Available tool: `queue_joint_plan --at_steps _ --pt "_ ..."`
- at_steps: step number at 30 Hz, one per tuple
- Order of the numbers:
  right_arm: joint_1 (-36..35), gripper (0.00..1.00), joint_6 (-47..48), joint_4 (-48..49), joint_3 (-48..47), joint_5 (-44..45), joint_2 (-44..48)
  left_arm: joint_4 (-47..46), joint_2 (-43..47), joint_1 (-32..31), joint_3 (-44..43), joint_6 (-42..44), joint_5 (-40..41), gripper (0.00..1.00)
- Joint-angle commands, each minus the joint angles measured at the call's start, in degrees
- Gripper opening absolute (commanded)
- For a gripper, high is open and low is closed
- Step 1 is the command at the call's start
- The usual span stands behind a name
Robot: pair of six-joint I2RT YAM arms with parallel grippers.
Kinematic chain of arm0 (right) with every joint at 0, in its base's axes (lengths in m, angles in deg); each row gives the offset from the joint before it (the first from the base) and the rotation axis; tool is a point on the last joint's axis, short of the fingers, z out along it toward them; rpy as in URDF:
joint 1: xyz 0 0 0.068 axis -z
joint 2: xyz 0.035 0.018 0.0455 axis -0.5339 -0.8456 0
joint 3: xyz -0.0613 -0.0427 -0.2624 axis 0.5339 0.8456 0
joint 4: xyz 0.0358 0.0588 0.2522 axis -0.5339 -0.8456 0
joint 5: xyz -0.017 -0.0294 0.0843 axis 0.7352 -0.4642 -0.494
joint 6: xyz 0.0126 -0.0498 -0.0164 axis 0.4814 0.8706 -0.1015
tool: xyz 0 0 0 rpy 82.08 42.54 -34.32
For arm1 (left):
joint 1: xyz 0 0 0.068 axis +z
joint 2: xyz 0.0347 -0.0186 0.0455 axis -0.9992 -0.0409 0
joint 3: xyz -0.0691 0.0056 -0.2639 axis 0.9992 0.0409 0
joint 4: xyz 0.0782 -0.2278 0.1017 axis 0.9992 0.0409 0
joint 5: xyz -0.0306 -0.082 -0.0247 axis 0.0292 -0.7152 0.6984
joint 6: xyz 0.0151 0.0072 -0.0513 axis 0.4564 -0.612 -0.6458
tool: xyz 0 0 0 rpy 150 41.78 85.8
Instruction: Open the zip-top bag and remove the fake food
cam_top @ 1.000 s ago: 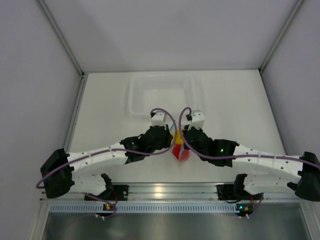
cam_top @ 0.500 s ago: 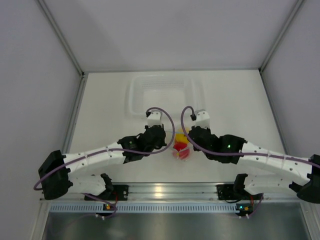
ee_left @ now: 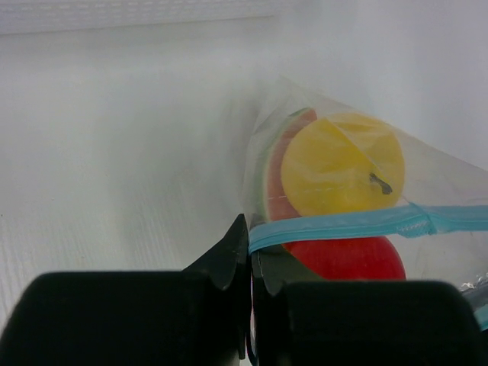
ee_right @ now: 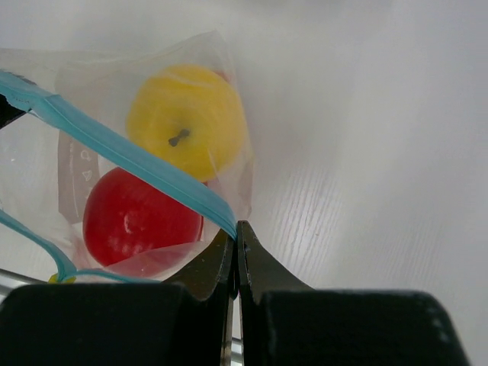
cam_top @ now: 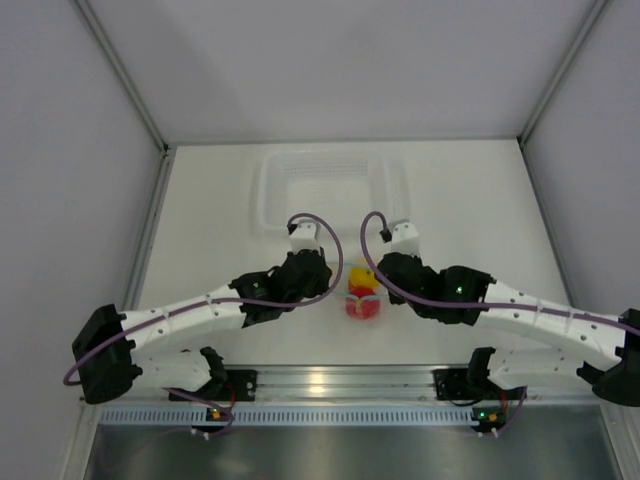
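Note:
The zip-top bag [cam_top: 361, 296] hangs between my two grippers near the table's front middle. Its blue zip strip [ee_left: 358, 223] runs across the left wrist view, and the strip [ee_right: 130, 156] crosses the right wrist view too. My left gripper [ee_left: 250, 238] is shut on one end of the strip; my right gripper [ee_right: 235, 236] is shut on the other side of the mouth. Inside lie the fake food pieces: a yellow round fruit [ee_right: 187, 118] and a red round fruit [ee_right: 137, 221]. The yellow fruit [ee_left: 343, 164] and red fruit [ee_left: 347, 258] show through the plastic. A red slice edge [ee_left: 276, 171] peeks behind.
A larger clear rigid tray [cam_top: 330, 188] sits on the white table [cam_top: 480, 200] behind the arms. Grey walls enclose the table on three sides. A metal rail [cam_top: 340, 382] runs along the near edge by the arm bases.
The left gripper closed onto the bag's zip strip. Both grippers drew slightly apart and the bag's mouth spread between them, with the fruits now showing yellow over red from above.

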Motion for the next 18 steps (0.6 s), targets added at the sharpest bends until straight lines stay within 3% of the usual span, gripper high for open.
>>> queue_joint_plan --at_steps 1,2,7,8,14,18 --pt "1.2 0.0 1.6 -3.9 -3.2 1.0 -2.7 2.6 1.9 -0.1 -2.5 -0.2 0.7 0.06" --pt "1.1 0.0 1.7 -3.7 -3.2 0.7 -3.1 2.5 2.0 -0.4 -2.6 -0.1 0.1 0.14" --pt "1.0 0.0 1.8 -3.0 -4.1 0.6 -4.5 2.5 2.8 -3.9 -4.8 1.5 -0.7 0.24" --pt "0.9 0.0 1.9 -2.7 -4.3 0.4 -4.6 2.5 2.8 -4.4 -5.8 1.8 -0.8 0.34" --pt "0.3 0.0 2.0 -2.3 -5.8 0.4 -5.2 2.7 2.6 -8.7 -9.3 4.2 0.5 0.58" --pt "-0.1 0.0 2.1 -2.0 -6.9 0.5 -6.6 2.7 2.4 -10.2 -11.2 5.0 0.9 0.55"
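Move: The shut left fingers hold the bag's teal zip strip. The red food piece lies about 7 cm to that hand's right, 5 cm back and 10 cm below; the yellow one is also some 7 cm right but about 1 cm ahead, at the same depth. From the right hand, pinching the strip, the red piece is roughly 7 cm left and level fore-and-aft, 13 cm down; the yellow one is 7 cm left, 5 cm ahead. Up, to its right and back, some 8 to 9 cm in all, the left hand lets go of the zip strip and rises over the bag's mouth, its fingers spreading from shut to a bit over half open and its wrist turning about 10 degrees clockwise. The right hand keeps its pinch on the strip, dipping about 1.5 cm and coming most of the way back up. ##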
